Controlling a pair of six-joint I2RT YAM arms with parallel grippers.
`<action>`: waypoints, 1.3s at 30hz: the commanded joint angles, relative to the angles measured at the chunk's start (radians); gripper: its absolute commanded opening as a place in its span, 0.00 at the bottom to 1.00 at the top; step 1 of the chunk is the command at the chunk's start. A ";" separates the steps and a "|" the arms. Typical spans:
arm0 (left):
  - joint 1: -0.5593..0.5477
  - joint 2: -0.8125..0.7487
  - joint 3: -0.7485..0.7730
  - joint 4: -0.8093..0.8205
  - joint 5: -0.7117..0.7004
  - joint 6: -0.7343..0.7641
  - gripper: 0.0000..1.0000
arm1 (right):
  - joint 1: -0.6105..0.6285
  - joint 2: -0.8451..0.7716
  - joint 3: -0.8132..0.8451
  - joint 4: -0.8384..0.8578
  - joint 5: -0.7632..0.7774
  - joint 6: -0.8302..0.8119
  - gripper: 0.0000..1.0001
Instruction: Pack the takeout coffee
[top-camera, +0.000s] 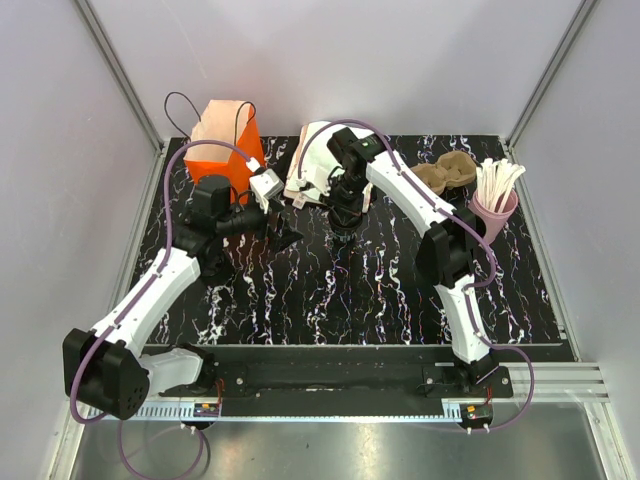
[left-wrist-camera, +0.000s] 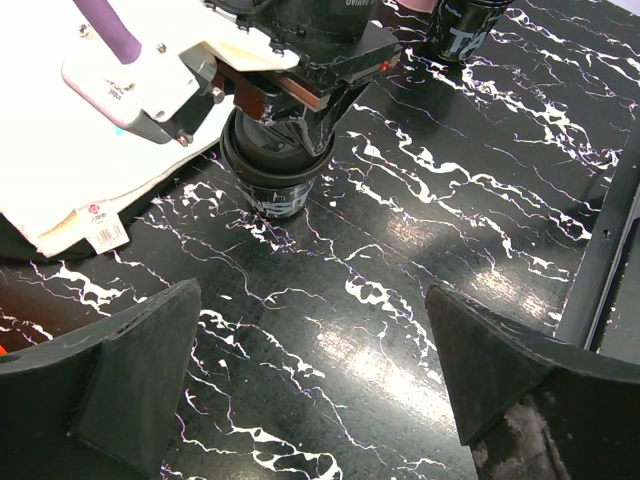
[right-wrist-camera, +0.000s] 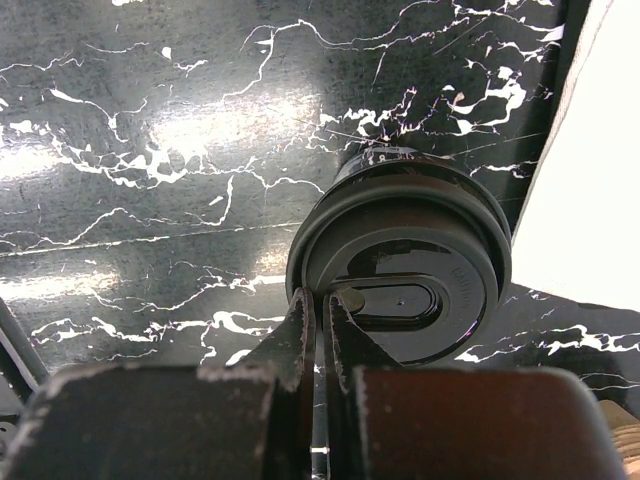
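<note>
The takeout coffee (left-wrist-camera: 270, 185) is a small black cup that stands upright on the marbled table, with a black lid (right-wrist-camera: 420, 265) on top. My right gripper (right-wrist-camera: 322, 300) is shut and comes down from above, its tips resting at the near edge of the lid. From above, the right gripper (top-camera: 347, 215) hides most of the cup. My left gripper (left-wrist-camera: 330, 380) is open and hovers high over bare table, short of the cup, with nothing between its fingers (left-wrist-camera: 130, 370). In the top view the left gripper (top-camera: 280, 236) is left of the cup.
An orange paper bag (top-camera: 225, 140) stands at the back left. A white bag (top-camera: 310, 165) lies flat just behind the cup. A brown cardboard cup carrier (top-camera: 445, 175) and a pink cup of white sticks (top-camera: 495, 212) are at the back right.
</note>
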 joint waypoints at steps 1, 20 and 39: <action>0.005 -0.011 0.000 0.052 0.008 0.008 0.99 | 0.012 0.006 0.008 0.022 0.018 0.008 0.02; 0.010 -0.005 0.000 0.054 0.021 0.006 0.99 | 0.024 0.029 0.004 0.042 0.031 0.008 0.08; 0.013 0.003 -0.003 0.057 0.024 0.009 0.99 | 0.029 -0.046 0.007 0.040 0.041 -0.014 0.43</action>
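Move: Just ahead of the right hand point, about 3 cm forward, 1 cm left and 5 cm below, stands the middle of the lidded coffee cup. The white cloth lies some 22 cm ahead and 3 cm left, the paper carrier roughly 19 cm ahead and 27 cm right, and the other black cup about 4 cm back and 26 cm right. For the left hand the lidded cup is around 8 cm forward, 13 cm right and 15 cm lower. Keeping its shut fingertips at the near rim of the coffee lid, the right hand eases down about 1 cm with a slight shift left and forward, barely turning. Then the fingers part to nearly half open, ending with the forward finger over the lid and the rear one clear outside the near rim. ##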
